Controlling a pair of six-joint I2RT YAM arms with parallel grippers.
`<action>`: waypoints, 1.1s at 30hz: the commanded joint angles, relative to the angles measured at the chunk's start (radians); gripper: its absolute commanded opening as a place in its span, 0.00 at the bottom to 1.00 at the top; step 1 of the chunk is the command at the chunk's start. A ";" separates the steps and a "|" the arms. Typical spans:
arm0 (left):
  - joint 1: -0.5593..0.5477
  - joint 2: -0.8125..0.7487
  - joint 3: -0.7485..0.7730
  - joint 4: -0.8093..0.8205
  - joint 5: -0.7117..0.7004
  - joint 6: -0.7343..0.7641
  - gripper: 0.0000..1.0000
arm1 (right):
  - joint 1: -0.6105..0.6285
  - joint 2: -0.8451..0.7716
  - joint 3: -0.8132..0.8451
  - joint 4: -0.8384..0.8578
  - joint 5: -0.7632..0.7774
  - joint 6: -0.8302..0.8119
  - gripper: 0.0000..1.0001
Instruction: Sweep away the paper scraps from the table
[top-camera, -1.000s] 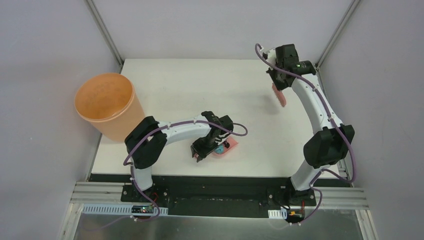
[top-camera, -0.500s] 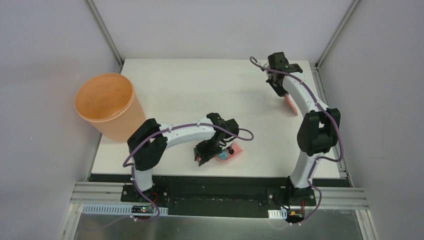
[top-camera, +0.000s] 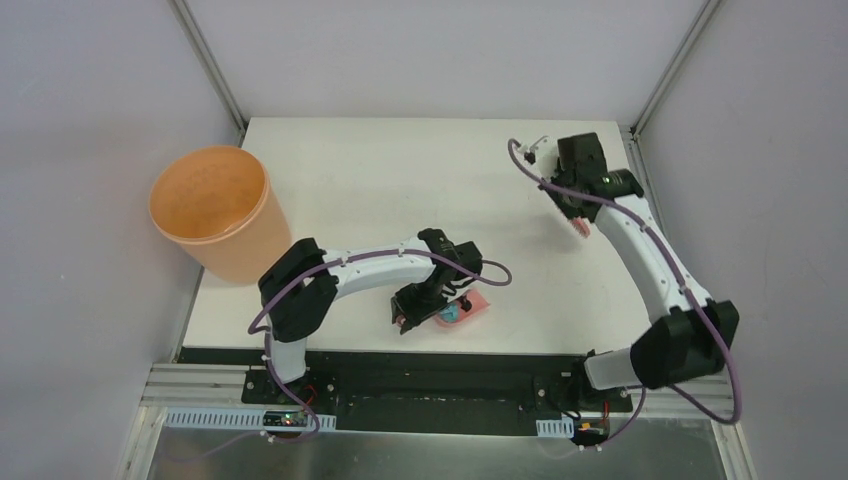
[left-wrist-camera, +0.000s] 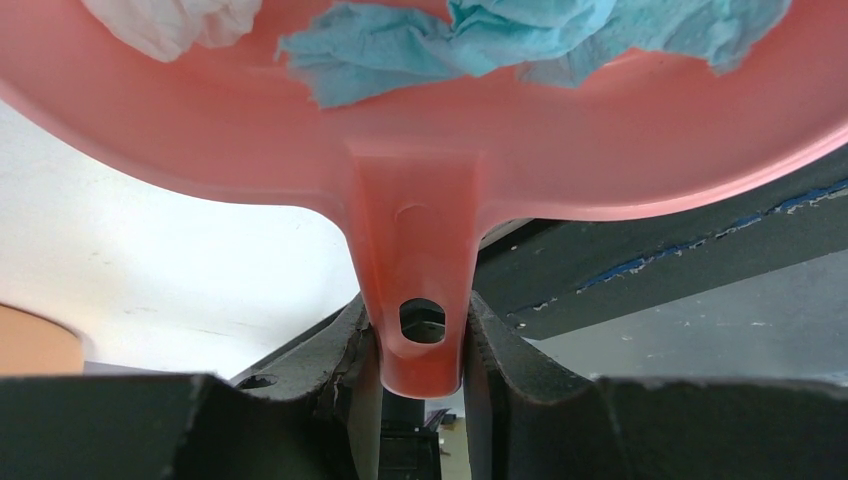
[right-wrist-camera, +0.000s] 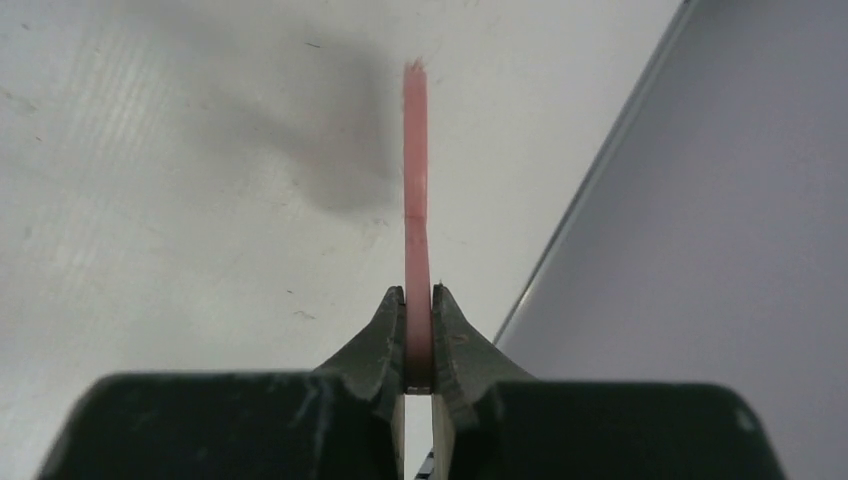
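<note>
My left gripper (left-wrist-camera: 420, 345) is shut on the handle of the pink dustpan (left-wrist-camera: 420, 150), which it holds near the table's (top-camera: 400, 180) front edge. In the pan lie paper scraps: a teal wad (left-wrist-camera: 500, 40) and a white wad (left-wrist-camera: 170, 25). From above, the dustpan (top-camera: 470, 308) shows beside the left gripper (top-camera: 410, 318), a teal scrap (top-camera: 452, 313) in it. My right gripper (right-wrist-camera: 418, 310) is shut on the thin pink brush (right-wrist-camera: 415, 200), seen edge-on above the white tabletop. In the top view the brush (top-camera: 577, 226) hangs below the right gripper (top-camera: 572, 205) at the far right.
A big orange bucket (top-camera: 215, 210) stands at the table's left edge. Metal frame posts (top-camera: 660, 70) rise at the back corners, and grey walls close both sides. The black front edge (top-camera: 450, 360) lies just beyond the dustpan.
The right arm has swung with the brush, its elbow dropping toward the near right; the brush stays over the far right of the table. The left arm with the dustpan has edged slightly right.
</note>
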 joint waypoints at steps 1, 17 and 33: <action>-0.013 -0.090 -0.021 0.003 -0.003 -0.022 0.00 | 0.000 -0.234 -0.286 0.405 0.051 -0.317 0.00; -0.014 -0.125 -0.124 0.096 -0.032 -0.072 0.00 | -0.015 -0.331 -0.892 1.169 -0.187 -1.203 0.00; -0.013 -0.122 -0.172 0.118 -0.031 -0.051 0.00 | -0.026 -0.442 -0.946 0.621 -0.178 -1.091 0.51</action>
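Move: The right hand already holds the brush up. The bare patch of table where the brush head ends lies about 5 cm ahead of this hand, 3 cm to its right and 18 cm below; the loaded dustpan lies some 21 cm to its left, 21 cm back and 16 cm below. From the left hand, already gripping the dustpan, that patch is roughly 28 cm ahead, 37 cm to the right and 4 cm below. The right hand carries the brush down towards the bare table on the right, about 8 cm at first, while the wrist turns some 50 degrees counter-clockwise with its left side dipping, so the brush head points to the far edge; it hovers briefly, then opens its fingers and lets go of the handle while sinking another 4 cm or so and drawing back. Meanwhile the left hand keeps its grip on the dustpan handle and eases a couple of centimetres to the left. ##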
